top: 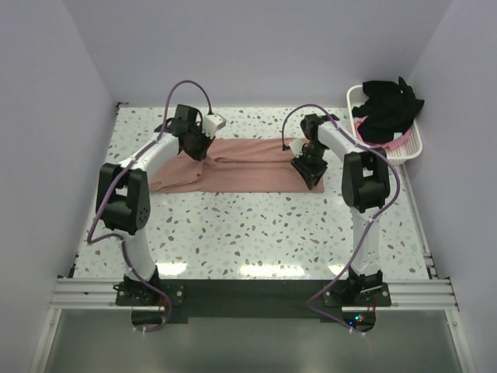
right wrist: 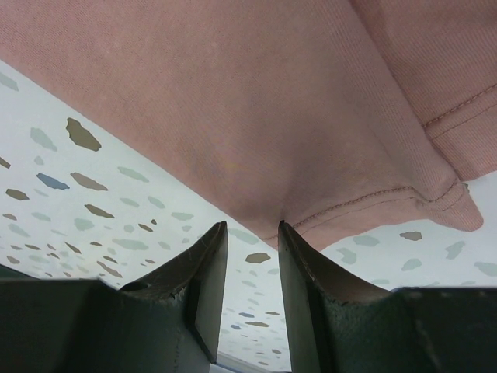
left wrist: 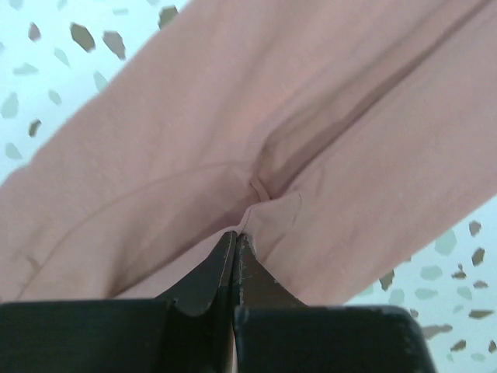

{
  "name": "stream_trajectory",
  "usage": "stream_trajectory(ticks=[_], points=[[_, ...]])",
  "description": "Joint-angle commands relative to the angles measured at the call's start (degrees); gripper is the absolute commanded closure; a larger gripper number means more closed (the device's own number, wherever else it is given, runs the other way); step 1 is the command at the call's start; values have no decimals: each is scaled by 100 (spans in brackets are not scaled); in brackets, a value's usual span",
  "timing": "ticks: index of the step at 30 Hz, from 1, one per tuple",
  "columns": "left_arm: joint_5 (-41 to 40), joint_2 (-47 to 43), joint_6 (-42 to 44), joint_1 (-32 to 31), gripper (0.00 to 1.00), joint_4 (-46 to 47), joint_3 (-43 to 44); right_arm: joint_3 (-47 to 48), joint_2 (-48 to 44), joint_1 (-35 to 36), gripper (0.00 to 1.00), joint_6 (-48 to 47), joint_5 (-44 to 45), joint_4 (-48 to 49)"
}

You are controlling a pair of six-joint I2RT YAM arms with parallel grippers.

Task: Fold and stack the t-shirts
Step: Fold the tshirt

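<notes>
A dusty salmon-pink t-shirt [top: 248, 165] lies flat across the back of the table as a long folded strip. My left gripper [top: 197, 148] sits on its left part. In the left wrist view this gripper [left wrist: 236, 235] is shut, and the t-shirt [left wrist: 233, 116] puckers into a small pinch at its tips. My right gripper [top: 308, 172] hangs at the strip's near right edge. Seen from the right wrist, it [right wrist: 251, 227] is open with only table between the jaws, its tips just at the stitched hem of the t-shirt [right wrist: 256, 101]. A black t-shirt [top: 390, 109] and a brighter pink one [top: 401, 144] lie bunched in the basket.
The white lattice basket [top: 355, 99] stands at the back right corner, close to the right arm. The speckled table [top: 256, 233] is walled at the back and on both sides. Purple cables loop above both arms.
</notes>
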Motion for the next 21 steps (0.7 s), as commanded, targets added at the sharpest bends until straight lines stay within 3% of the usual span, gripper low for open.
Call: stream_trajectory(ticks=[1, 9, 13, 17, 21], points=[[80, 409, -159, -30, 100, 119, 527, 72, -4, -11, 64, -36, 57, 2], [28, 1042, -379, -30, 99, 426, 1021, 19, -65, -3, 64, -54, 22, -7], [-140, 1131, -520, -22, 76, 550, 1179, 1, -65, -11, 63, -45, 13, -15], [9, 780, -546, 188, 67, 357, 1100, 54, -109, -3, 63, -45, 4, -59], [501, 227, -809, 619, 60, -432, 934, 115, -188, -11, 63, -19, -75, -121]])
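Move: The left hand, shut on the t-shirt's flap, hangs over the left part of the folded strip; the spot for the flap is about 3 cm ahead, 1 cm right and 5 cm below. From this hand the strip's far edge lies some 8 cm ahead and its near edge 8 cm back, neither off to a side, both 6 cm below. From the idle right hand the spot is roughly 9 cm ahead and 31 cm left. Left hand carries the flap about 4 cm forward, lowers it some 4 cm, opens to release, then rises slightly. ##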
